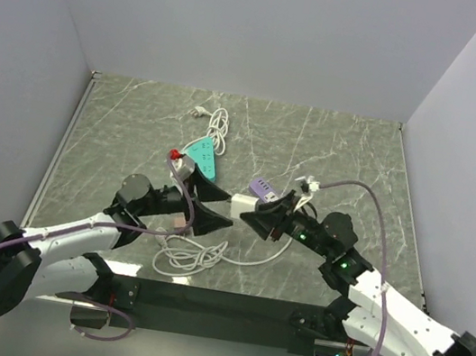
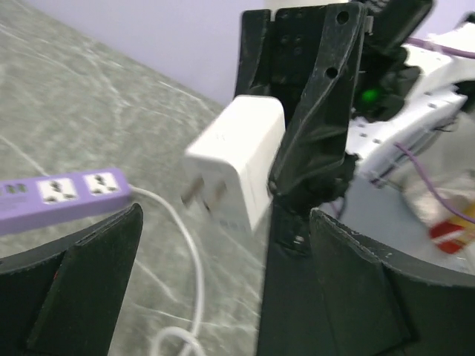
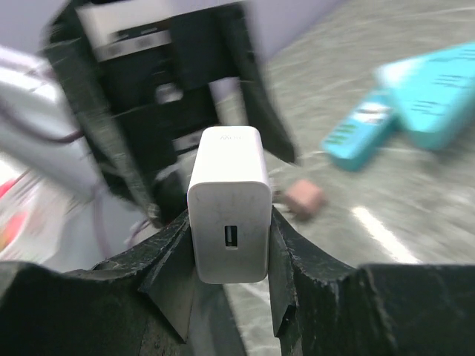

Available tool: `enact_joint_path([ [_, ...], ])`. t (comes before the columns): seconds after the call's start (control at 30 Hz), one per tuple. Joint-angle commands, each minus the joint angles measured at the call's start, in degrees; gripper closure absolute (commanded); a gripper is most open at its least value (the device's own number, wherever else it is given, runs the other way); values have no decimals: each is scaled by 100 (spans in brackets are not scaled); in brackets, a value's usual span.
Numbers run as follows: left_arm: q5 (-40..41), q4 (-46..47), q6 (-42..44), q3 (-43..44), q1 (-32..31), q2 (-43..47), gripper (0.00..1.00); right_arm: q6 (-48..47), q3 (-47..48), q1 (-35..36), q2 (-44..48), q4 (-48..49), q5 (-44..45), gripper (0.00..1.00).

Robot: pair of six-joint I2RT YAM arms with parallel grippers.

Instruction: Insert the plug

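The plug (image 3: 228, 200) is a white square block with rounded corners and an empty port on the face toward the right wrist camera. My right gripper (image 3: 228, 230) is shut on its sides and holds it above the table. It also shows in the top view (image 1: 242, 204) and in the left wrist view (image 2: 237, 159), where two metal prongs point down to the left. No cable shows on it. My left gripper (image 1: 227, 210) is open and empty, its jaws spread just left of the plug. The purple power strip (image 1: 262, 188) lies close behind, and shows in the left wrist view (image 2: 63, 195).
A teal power strip (image 1: 203, 158) lies behind the left gripper. A small brownish-pink cube adapter (image 3: 304, 197) sits on the table. A coiled white cable (image 1: 193, 255) lies near the front, another white cable (image 1: 218, 123) at the back. Walls close in the table.
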State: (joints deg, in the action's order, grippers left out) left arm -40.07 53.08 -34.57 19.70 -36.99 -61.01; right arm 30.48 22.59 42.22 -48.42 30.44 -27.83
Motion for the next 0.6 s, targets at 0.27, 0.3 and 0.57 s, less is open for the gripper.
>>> enact_joint_path([
  [0.27,1835,-1071,970,1649,96,-1947,2,291,404,-460,844,-2971,2966,100],
  [0.3,2098,-1185,995,1851,96,-2402,2,440,343,-460,826,-2999,3064,100],
  [0.57,3514,-2310,1452,4180,-194,-4329,3,1091,193,-478,904,-3974,4145,100],
])
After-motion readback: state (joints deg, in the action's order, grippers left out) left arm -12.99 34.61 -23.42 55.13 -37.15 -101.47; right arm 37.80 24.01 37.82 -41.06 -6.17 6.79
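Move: The purple power strip, the aim of both hands, lies some 19 cm ahead of the open left hand, 12 cm to its right and 21 cm below. From the right hand, which already holds the white plug, the strip is about 18 cm ahead, 9 cm to its right and 22 cm lower. Counted from the left hand and similarly low, the teal triangular strip is about 28 cm ahead and 11 cm left, the brown plug 7 cm ahead and 12 cm left. Leaving the white plug in the right hand's grip, the left hand sweeps, fingers still wide open, about 20 cm forward with some 8 cm of sinking and 6 cm of drift to the right, swinging counter-clockwise to come in above the far-left part of the purple strip without reaching down to it. The right hand keeps its pinch on the plug and carries it right, down and forward, roughly 10, 10 and 6 cm, dropping mostly in the second half, while it swings some 40 degrees clockwise and tips its fingers down, so that the plug goes from between the hands to the near side of the strip. ##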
